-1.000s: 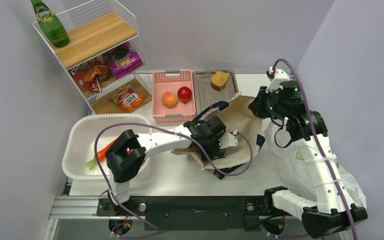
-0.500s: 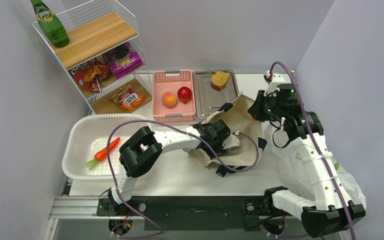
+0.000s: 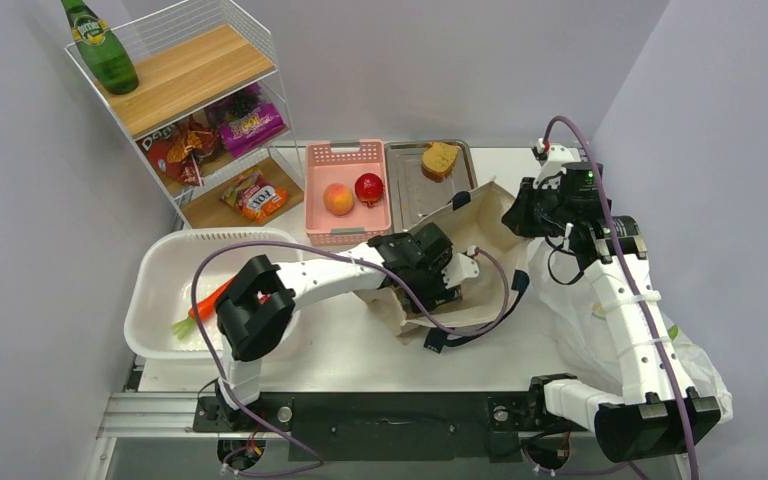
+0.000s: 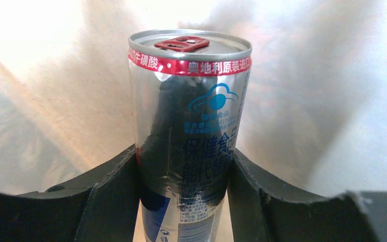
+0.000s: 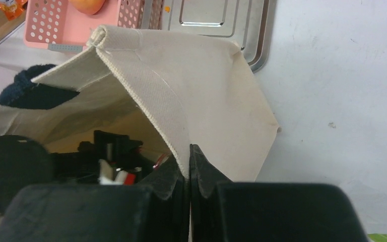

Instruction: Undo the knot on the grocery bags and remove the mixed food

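Observation:
In the left wrist view a tall silver drink can [image 4: 189, 116] with a red rim band stands inside the cream canvas tote [image 3: 485, 215]. My left gripper [image 4: 184, 171] is shut on the can, one finger pressed against each side. From above, that arm's wrist [image 3: 422, 262] reaches into the tote's mouth and its fingers are hidden. My right gripper [image 5: 188, 161] is shut on the tote's rim [image 5: 166, 106] and holds it up. The thin plastic bag [image 3: 600, 335] lies under the right arm. A peach [image 3: 338, 199] and a red fruit [image 3: 368, 187] lie in the pink basket [image 3: 345, 235], and a carrot [image 3: 203, 303] in the white tub [image 3: 160, 265].
A metal tray [image 3: 415, 205] with a bread slice [image 3: 440, 160] stands behind the tote. The wire shelf [image 3: 185, 75] at back left carries a green bottle [image 3: 100, 45], crisp packets [image 3: 175, 148] and a purple packet [image 3: 252, 125]. Walls close in on both sides.
My left gripper has closed around the can inside the tote. The right gripper has lowered the tote's rim a little and moved it to the right.

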`<state>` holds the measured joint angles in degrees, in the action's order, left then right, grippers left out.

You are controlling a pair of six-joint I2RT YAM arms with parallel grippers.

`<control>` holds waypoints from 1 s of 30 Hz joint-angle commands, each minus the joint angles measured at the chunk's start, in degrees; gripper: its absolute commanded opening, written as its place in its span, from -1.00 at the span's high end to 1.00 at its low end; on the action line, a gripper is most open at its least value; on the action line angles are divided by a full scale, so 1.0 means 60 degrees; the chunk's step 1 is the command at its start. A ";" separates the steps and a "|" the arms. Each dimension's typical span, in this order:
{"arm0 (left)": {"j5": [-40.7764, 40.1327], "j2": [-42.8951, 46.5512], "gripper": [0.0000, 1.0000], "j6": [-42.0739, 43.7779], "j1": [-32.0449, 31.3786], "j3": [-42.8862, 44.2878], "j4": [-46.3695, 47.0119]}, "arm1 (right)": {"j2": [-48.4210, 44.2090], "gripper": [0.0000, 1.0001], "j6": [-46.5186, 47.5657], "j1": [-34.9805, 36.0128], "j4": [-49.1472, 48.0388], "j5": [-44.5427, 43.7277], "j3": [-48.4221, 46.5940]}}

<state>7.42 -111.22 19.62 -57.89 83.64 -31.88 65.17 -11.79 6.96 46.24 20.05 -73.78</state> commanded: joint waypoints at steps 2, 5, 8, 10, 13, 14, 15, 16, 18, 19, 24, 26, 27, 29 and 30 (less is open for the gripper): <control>0.1768 0.1567 1.00 -0.0576 0.0290 0.1265 0.0256 | -0.0016 1.00 0.0380 -0.0161 -0.0957 0.0269 -0.0036; 0.2639 0.1767 1.00 -0.1140 0.0704 0.1704 0.0220 | -0.0021 1.00 0.0454 -0.0234 -0.1037 0.0322 0.0023; 0.3311 0.1822 1.00 -0.1531 0.1019 0.2275 0.0086 | -0.0042 1.00 0.0533 -0.0297 -0.1103 0.0395 0.0076; 0.3809 0.1837 1.00 -0.1803 0.1245 0.2575 0.0014 | -0.0037 0.94 0.0600 -0.0309 -0.1117 0.0508 0.0041; 0.4332 0.1878 1.00 -0.2350 0.1570 0.2915 0.0036 | -0.0035 0.73 0.0773 -0.0336 -0.1117 0.0623 -0.0078; 0.4484 0.1888 1.00 -0.2549 0.1659 0.3066 0.0042 | -0.0028 0.68 0.0805 -0.0345 -0.1123 0.0659 -0.0124; 0.4568 0.1899 1.00 -0.2631 0.1706 0.3232 0.0048 | -0.0025 0.58 0.0884 -0.0389 -0.1124 0.0709 -0.0217; 0.4766 0.1933 1.00 -0.2762 0.1810 0.3296 0.0104 | -0.0018 0.52 0.0912 -0.0423 -0.1119 0.0831 -0.0281; 0.4943 0.2146 1.00 -0.2871 0.1970 0.3268 0.0434 | -0.0052 0.32 0.0999 -0.0522 -0.1115 0.1107 -0.0480; 0.5002 0.2292 1.00 -0.2880 0.2023 0.2949 0.0669 | -0.0073 0.18 0.1068 -0.0613 -0.1126 0.1226 -0.0624; 0.4522 0.4275 1.00 -0.2007 0.2208 0.0362 0.4658 | -0.0569 -0.26 0.1253 -0.0700 -0.1310 0.2195 -0.0990; 0.4246 0.4792 1.00 -0.1418 0.2150 -0.0517 0.6092 | -0.0888 -0.34 0.1216 -0.0698 -0.1558 0.2698 -0.0964; 0.4049 0.4896 1.00 -0.1260 0.2112 -0.0842 0.6621 | -0.1139 -0.37 0.1180 -0.0702 -0.1826 0.2879 -0.0933; 0.3599 0.5122 1.00 -0.1039 0.2043 -0.1215 0.7500 | -0.1523 -0.39 0.0880 -0.0676 -0.2493 0.3366 -0.0721; 0.3459 0.5211 1.00 -0.1068 0.2023 -0.1315 0.7783 | -0.1651 -0.40 0.0354 -0.0622 -0.2800 0.3528 -0.0450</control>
<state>31.53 -84.55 9.37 -44.99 77.36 -8.51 60.29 -5.50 3.01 39.35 33.82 -76.88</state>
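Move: The left hand already grips the can deep in the tote bag. The bag's mouth is about 15 cm above it and 2 cm ahead; the rim pinched by the right hand is 6 cm ahead, 10 cm right and 20 cm up; the pomegranate is some 22 cm ahead, 16 cm left and slightly below. From the right hand, the can lies about 10 cm left, 6 cm back and 20 cm down, and the mouth 10 cm left, 4 cm back and 5 cm down. The left hand keeps its grip on the can and draws it about 24 cm almost straight up through the bag's mouth, easing a few centimetres right and then back left, while the wrist swings some 45 degrees so the fingers go from mostly down to nearly level and pointing right. The right hand stays nearly still with the rim pinched until about halfway, then opens wide, lets go of the cloth and rises about 7 cm, tipping its fingers up. ##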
